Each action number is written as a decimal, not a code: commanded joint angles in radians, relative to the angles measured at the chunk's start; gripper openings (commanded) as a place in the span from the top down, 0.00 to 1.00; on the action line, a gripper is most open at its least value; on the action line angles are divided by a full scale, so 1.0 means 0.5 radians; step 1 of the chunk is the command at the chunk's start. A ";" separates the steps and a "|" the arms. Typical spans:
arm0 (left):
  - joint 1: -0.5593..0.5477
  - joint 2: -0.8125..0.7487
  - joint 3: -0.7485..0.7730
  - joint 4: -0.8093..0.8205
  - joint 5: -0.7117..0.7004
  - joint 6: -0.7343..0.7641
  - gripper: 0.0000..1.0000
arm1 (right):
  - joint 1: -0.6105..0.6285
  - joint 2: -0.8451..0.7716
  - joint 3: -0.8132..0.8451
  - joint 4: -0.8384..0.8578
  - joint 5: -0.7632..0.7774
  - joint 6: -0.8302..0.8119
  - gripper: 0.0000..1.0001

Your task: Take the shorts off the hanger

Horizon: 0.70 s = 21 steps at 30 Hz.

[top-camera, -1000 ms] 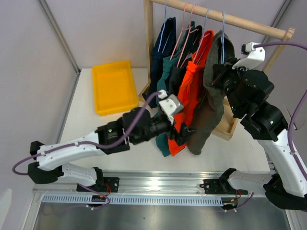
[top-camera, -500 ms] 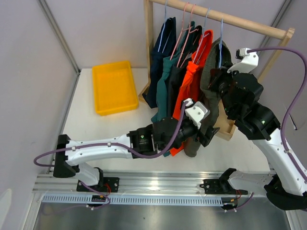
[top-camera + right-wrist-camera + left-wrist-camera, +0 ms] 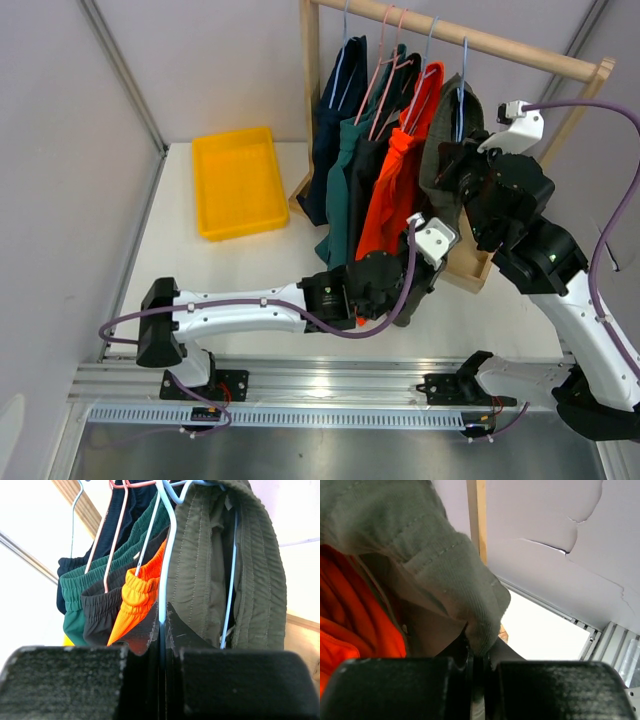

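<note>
Olive green shorts (image 3: 440,150) hang on a light blue hanger (image 3: 463,75) at the right end of the rail. My right gripper (image 3: 162,625) is shut on that hanger's wire (image 3: 167,555), just below the waistband (image 3: 200,570). My left gripper (image 3: 479,655) is shut on the waistband edge of the olive shorts (image 3: 445,565); in the top view it sits low under the rack (image 3: 415,290). Orange (image 3: 395,190), black (image 3: 368,160), teal (image 3: 345,170) and navy (image 3: 335,100) shorts hang to the left on their own hangers.
A yellow tray (image 3: 238,180) lies at the back left of the table. The wooden rack has a rail (image 3: 500,45), a left post (image 3: 311,90) and a base frame (image 3: 470,265) behind the left gripper. Wall panels close in both sides.
My left arm stretched right, from beside the orange shorts to the olive shorts' waistband edge, and its gripper closed on the fabric. The right gripper kept its hold on the hanger.
</note>
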 commanded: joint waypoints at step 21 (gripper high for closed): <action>-0.466 -0.453 -0.440 -0.093 -0.324 -0.216 1.00 | -0.158 0.060 0.356 0.128 0.026 -0.106 1.00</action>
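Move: The blue hanger carrying the olive shorts is already in the right fingers; its middle lies about 7 cm ahead of them and 4 cm higher. From the left fingers, already shut on the olive cloth, that hanger is some 18 cm ahead, 2 cm right and 15 cm above. From the right hand, the olive shorts' middle is 2 cm ahead, 3 cm left and 8 cm below; the orange shorts are 5 cm ahead, 10 cm left and equally low. The olive shorts are drawn away from the hanger by the left hand, which keeps its pinch and pulls back about 9 cm and some 5 cm left, nearly level, easing off at the end. The right hand keeps hold of the blue hanger wire, raising it about 3 cm and shifting 2 cm right, against that pull. ##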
